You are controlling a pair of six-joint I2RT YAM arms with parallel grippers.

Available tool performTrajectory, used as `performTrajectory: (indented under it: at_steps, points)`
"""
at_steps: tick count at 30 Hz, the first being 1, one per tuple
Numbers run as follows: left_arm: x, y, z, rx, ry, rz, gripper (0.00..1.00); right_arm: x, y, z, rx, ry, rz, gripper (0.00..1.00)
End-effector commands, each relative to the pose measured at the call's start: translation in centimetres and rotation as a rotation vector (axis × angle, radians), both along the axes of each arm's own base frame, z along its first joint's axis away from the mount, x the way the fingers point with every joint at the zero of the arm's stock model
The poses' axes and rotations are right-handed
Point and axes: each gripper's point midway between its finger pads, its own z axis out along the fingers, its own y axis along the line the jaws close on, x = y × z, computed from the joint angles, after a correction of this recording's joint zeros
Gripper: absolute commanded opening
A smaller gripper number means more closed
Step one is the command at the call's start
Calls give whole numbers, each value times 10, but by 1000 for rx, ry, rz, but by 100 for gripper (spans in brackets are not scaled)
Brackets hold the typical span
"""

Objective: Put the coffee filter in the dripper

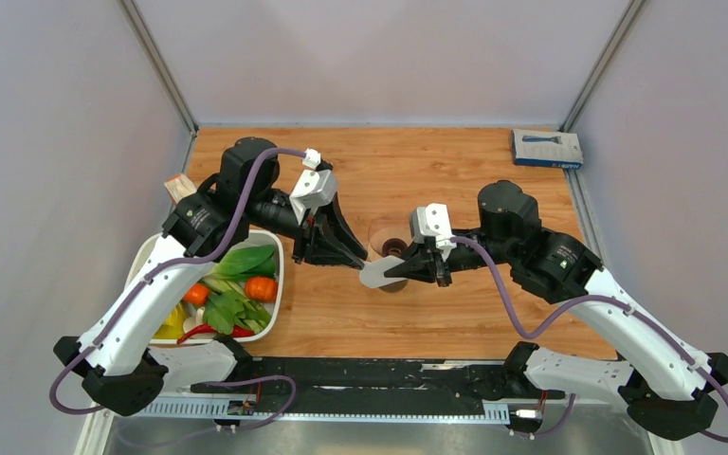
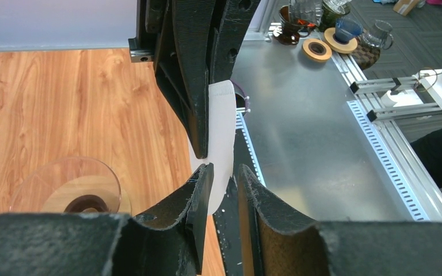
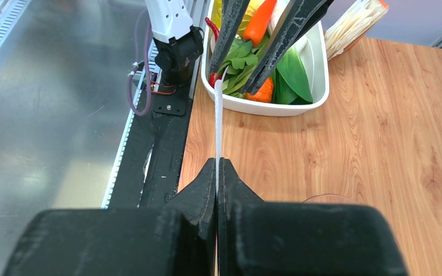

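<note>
The coffee filter [image 1: 376, 275] is a flat white paper sheet held in the air between the two arms, just in front of the dripper [image 1: 391, 245]. The dripper is a clear cone on a tan ring base and stands on the wooden table. My right gripper [image 1: 396, 272] is shut on the filter, which shows edge-on in the right wrist view [image 3: 218, 123]. My left gripper [image 1: 355, 262] is open, its jaws standing either side of the filter's other end [image 2: 221, 123] with a gap. The dripper also shows low left in the left wrist view [image 2: 69, 187].
A white tub [image 1: 275, 284] of vegetables stands left of the filter, under the left arm. A tan pack [image 1: 180, 188] lies behind it. A blue box [image 1: 547, 149] lies at the back right corner. Grey walls close in the table.
</note>
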Motion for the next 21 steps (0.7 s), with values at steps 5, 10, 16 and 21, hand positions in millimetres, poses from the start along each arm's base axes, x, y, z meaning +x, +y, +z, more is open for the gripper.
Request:
performTrajectory:
  at_steps: [5, 10, 16, 21]
  points:
    - [-4, 0, 12, -30, -41, -27, 22, -3, 0, 18, 52, -29, 12, 0]
    - [-5, -1, 12, -29, -27, -33, 5, -5, 0, 19, 55, -31, 20, 0]
    - [-2, -3, 9, -24, -14, -23, 0, -5, 1, 19, 55, -35, 31, 0]
    - [-2, -6, 9, -29, -1, -38, 0, -4, 4, 18, 51, -36, 34, 0]
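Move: The coffee filter's middle lies some 3 cm to the left hand's right, 1 cm back and about 1 cm below, its free edge already reaching between the parted fingertips. The dripper stands about 13 cm ahead of the left hand, 7 cm right and 18 cm lower, with the glass server under it, some 30 cm below. From the right hand, still gripping the filter, the filter's middle is about 4 cm left, the dripper some 13 cm ahead and 18 cm below. The filter's free edge gets pinched between the left fingertips, which close from about a third open to fully shut while the left hand stays practically in place, shifting well under 1 cm. The right hand stays still throughout, shut on the opposite side of the filter and holding it out to the left. ##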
